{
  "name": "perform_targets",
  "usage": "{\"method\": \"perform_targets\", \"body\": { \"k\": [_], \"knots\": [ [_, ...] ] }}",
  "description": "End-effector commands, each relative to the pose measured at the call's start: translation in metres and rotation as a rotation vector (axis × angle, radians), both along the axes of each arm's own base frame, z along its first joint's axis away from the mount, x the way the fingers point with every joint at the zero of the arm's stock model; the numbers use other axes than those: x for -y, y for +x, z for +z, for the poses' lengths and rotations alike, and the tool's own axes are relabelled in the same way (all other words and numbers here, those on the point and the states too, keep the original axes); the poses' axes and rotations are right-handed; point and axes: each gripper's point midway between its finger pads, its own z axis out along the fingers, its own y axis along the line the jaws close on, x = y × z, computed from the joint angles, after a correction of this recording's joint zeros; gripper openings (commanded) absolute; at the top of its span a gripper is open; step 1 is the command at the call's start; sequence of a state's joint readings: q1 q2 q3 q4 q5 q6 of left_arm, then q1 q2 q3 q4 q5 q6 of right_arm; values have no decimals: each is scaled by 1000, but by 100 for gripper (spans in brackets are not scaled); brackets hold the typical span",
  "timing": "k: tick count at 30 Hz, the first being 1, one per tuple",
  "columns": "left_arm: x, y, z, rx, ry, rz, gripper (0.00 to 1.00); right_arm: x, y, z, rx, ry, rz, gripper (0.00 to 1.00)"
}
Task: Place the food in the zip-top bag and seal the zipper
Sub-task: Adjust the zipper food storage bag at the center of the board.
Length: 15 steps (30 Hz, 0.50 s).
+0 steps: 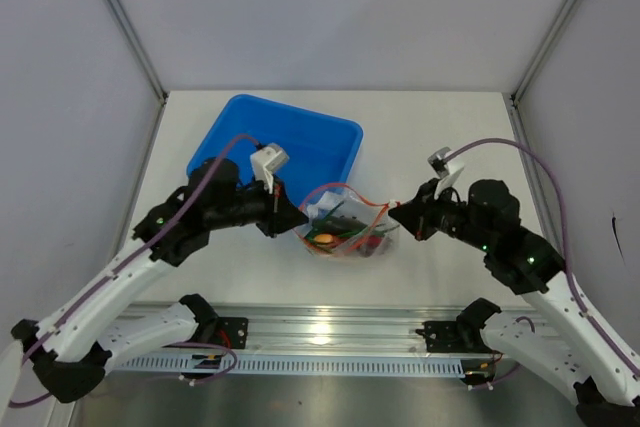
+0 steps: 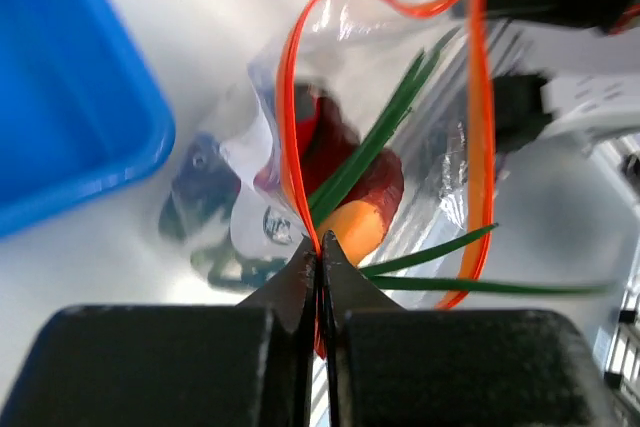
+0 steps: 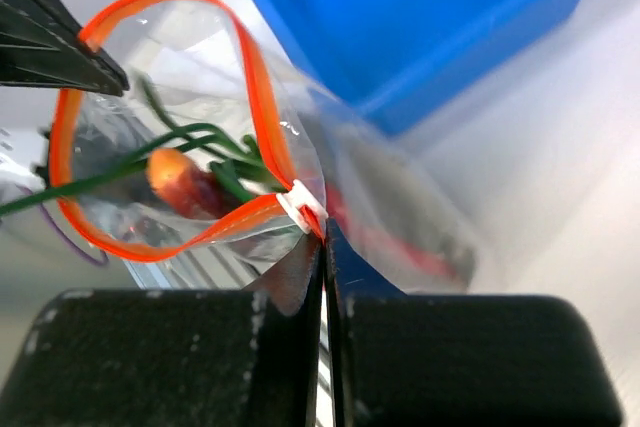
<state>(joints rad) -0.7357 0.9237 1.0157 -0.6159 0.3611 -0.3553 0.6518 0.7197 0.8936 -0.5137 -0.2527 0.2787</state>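
The clear zip-top bag [image 1: 345,229] hangs between my two grippers with its mouth gaping. Its orange-red zipper [image 1: 352,187] bows into an open loop [image 2: 290,127] [image 3: 70,137]. Inside lies the food: an orange and purple-red slice [image 2: 352,227] [image 3: 180,179], green onion leaves [image 2: 385,132] and a red piece [image 1: 372,244]. My left gripper [image 1: 299,217] [image 2: 320,249] is shut on the zipper's left end. My right gripper [image 1: 396,212] [image 3: 323,234] is shut on the right end, just below the white tip [image 3: 303,205].
A blue plastic tray [image 1: 300,142] [image 3: 420,17] stands on the white table just behind and left of the bag. A metal rail [image 1: 320,332] with the arm bases runs along the near edge. Grey walls close in the left, right and back.
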Motion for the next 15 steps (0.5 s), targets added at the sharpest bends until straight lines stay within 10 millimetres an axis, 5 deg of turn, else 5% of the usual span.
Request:
{"method": "perform_targets", "body": {
  "k": [1, 3, 6, 7, 10, 13, 15],
  "knots": [
    [-7, -12, 58, 130, -105, -30, 1, 15, -7, 52, 114, 62, -42, 0],
    [-10, -15, 54, 126, -110, -20, 0, 20, -14, 56, 122, 88, -48, 0],
    [-9, -9, 12, 50, -40, 5, 1, 20, -11, 41, 114, 96, -60, 0],
    [-8, -7, -6, 24, -9, 0, 1, 16, -8, 15, 67, 64, -55, 0],
    [-8, 2, -52, -41, 94, 26, 1, 7, 0, -25, -12, 21, -46, 0],
    [-10, 5, -59, -48, 130, 30, 1, 5, 5, -30, -21, 5, -50, 0],
    [-10, 4, -33, 10, 74, 26, 1, 8, 4, -22, -11, -6, -55, 0]
  ]
}}
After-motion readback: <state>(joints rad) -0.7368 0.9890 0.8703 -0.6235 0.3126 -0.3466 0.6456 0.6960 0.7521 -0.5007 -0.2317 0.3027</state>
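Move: Between the two raised, shut grippers hangs the open bag with the food, its middle about 10 cm to the left hand's right and 11 cm to the right hand's left, roughly level with them fore and aft and 8 cm lower. The clear table under the bag is about 20 cm below both hands. The blue bin's middle stands some 28 cm ahead and 10 cm left of the left hand, about 16 cm lower. Shaking the bag up and down, both hands keep their pinch on opposite ends of the orange zipper: they rise about 6 cm, easing slightly back with fingertips tilting up, then drop fast towards the table, fingertips tipping down again. The left sinks about 14 cm from its peak, the right about 11, both finishing below where they began. ##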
